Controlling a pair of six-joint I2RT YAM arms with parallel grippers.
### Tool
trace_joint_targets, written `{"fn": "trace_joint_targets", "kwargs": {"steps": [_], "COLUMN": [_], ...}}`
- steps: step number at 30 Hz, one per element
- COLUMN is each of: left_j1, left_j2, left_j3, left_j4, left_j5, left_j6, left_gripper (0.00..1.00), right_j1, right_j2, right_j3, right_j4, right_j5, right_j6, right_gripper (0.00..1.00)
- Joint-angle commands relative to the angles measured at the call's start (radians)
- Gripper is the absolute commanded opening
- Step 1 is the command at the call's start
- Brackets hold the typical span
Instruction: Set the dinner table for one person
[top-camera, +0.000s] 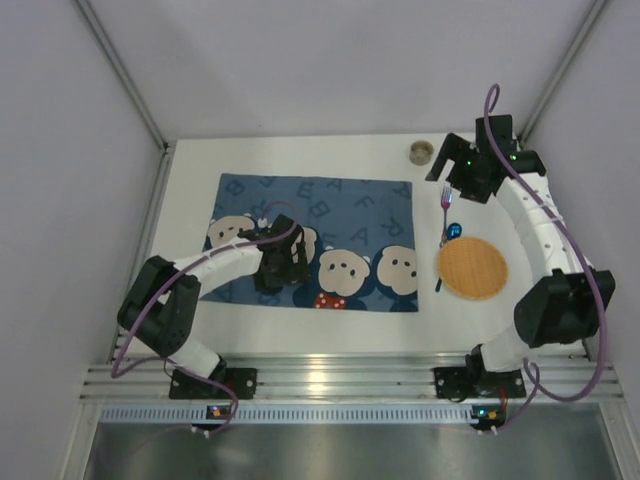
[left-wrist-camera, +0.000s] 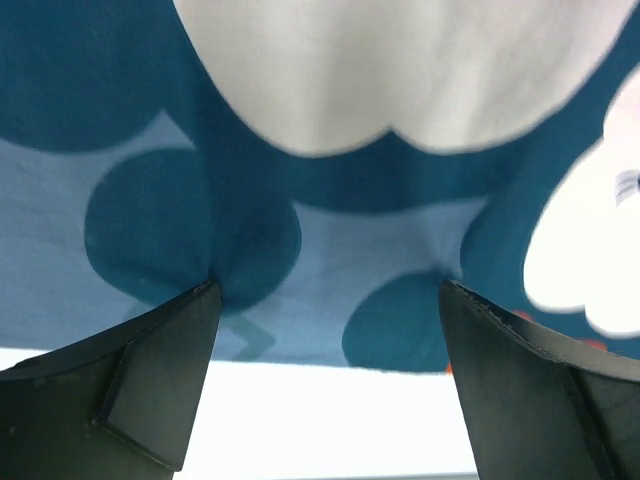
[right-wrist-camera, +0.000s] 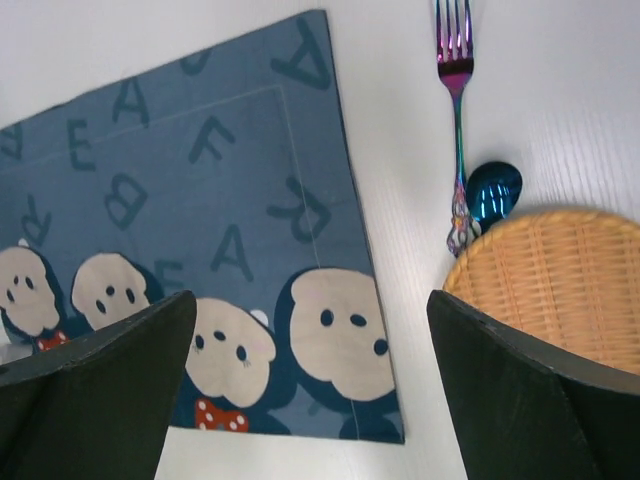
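The white dinner table (top-camera: 190, 200) carries a blue placemat (top-camera: 340, 210) printed with mouse faces and letters. My left gripper (top-camera: 280, 262) hovers low over the mat's near edge, open, with nothing between its fingers. The left wrist view shows the mat's hem (left-wrist-camera: 330, 230) and bare table (left-wrist-camera: 330, 410) between the jaws. My right gripper (top-camera: 447, 170) is raised at the back right, open and empty. Below it lie an iridescent fork (right-wrist-camera: 456, 90), a blue spoon (right-wrist-camera: 494, 190) and a round woven plate (right-wrist-camera: 560, 280), all to the right of the placemat (right-wrist-camera: 200, 180).
A small round cup (top-camera: 421, 152) stands near the table's far edge, just left of the right wrist. The woven plate (top-camera: 472, 268) partly covers the handles of the fork (top-camera: 445, 215) and spoon (top-camera: 455, 231). Grey walls enclose the table on three sides.
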Motion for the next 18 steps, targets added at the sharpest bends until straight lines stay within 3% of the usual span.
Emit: {"fn": "trace_joint_targets", "kwargs": {"steps": [1,6,11,14,18], "left_j1": [-0.017,-0.019,-0.020,-0.019,-0.010], "left_j2": [-0.097,-0.181,-0.224,-0.181,-0.033], "left_j3": [-0.047,-0.004,0.114,0.180,0.263], "left_j4": [-0.003,-0.040,-0.103,-0.109,-0.089], "left_j5": [0.086,0.176,0.132,0.016,-0.017], "left_j6": [-0.049,-0.043,-0.042,-0.013,0.052], "left_gripper": [0.95,0.95,0.96,0.97,0.97], "right_j1": [-0.034,-0.082,-0.097,-0.094,-0.094], "right_j2": [0.117,0.337,0.566,0.700,0.832], "right_j3": [0.102,0.271,0.501,0.628,0.734], "right_j4": [0.105,0.192,0.197,0.199,0.199], "right_j5": [-0.033,-0.085,-0.123,-0.146,-0.122], "right_j6": [-0.004,0.039,0.076,0.102,0.125], "right_gripper": [1.00,1.00,1.00,1.00,1.00]}}
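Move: The cup stands about 24 cm ahead of the right hand, 3 cm to its left and 20 cm below. Some 23 cm below that hand, the fork lies 2 cm ahead and 3 cm right, the spoon 3 cm back and 5 cm right; the placemat's far right corner is 14 cm ahead and 6 cm left. From the left hand the cup is roughly 38 cm ahead and 40 cm right, the placemat's middle about 9 cm ahead, 7 cm right. The left hand's open fingers come free of the placemat near its front edge, first drawing back a couple of centimetres, then rising about 10 cm in all while swinging forward and to the right, tips tilting outward. Meanwhile the right hand, wide open, reaches forward about 20 cm past the fork towards the cup, sinking some 8 cm without touching it. ##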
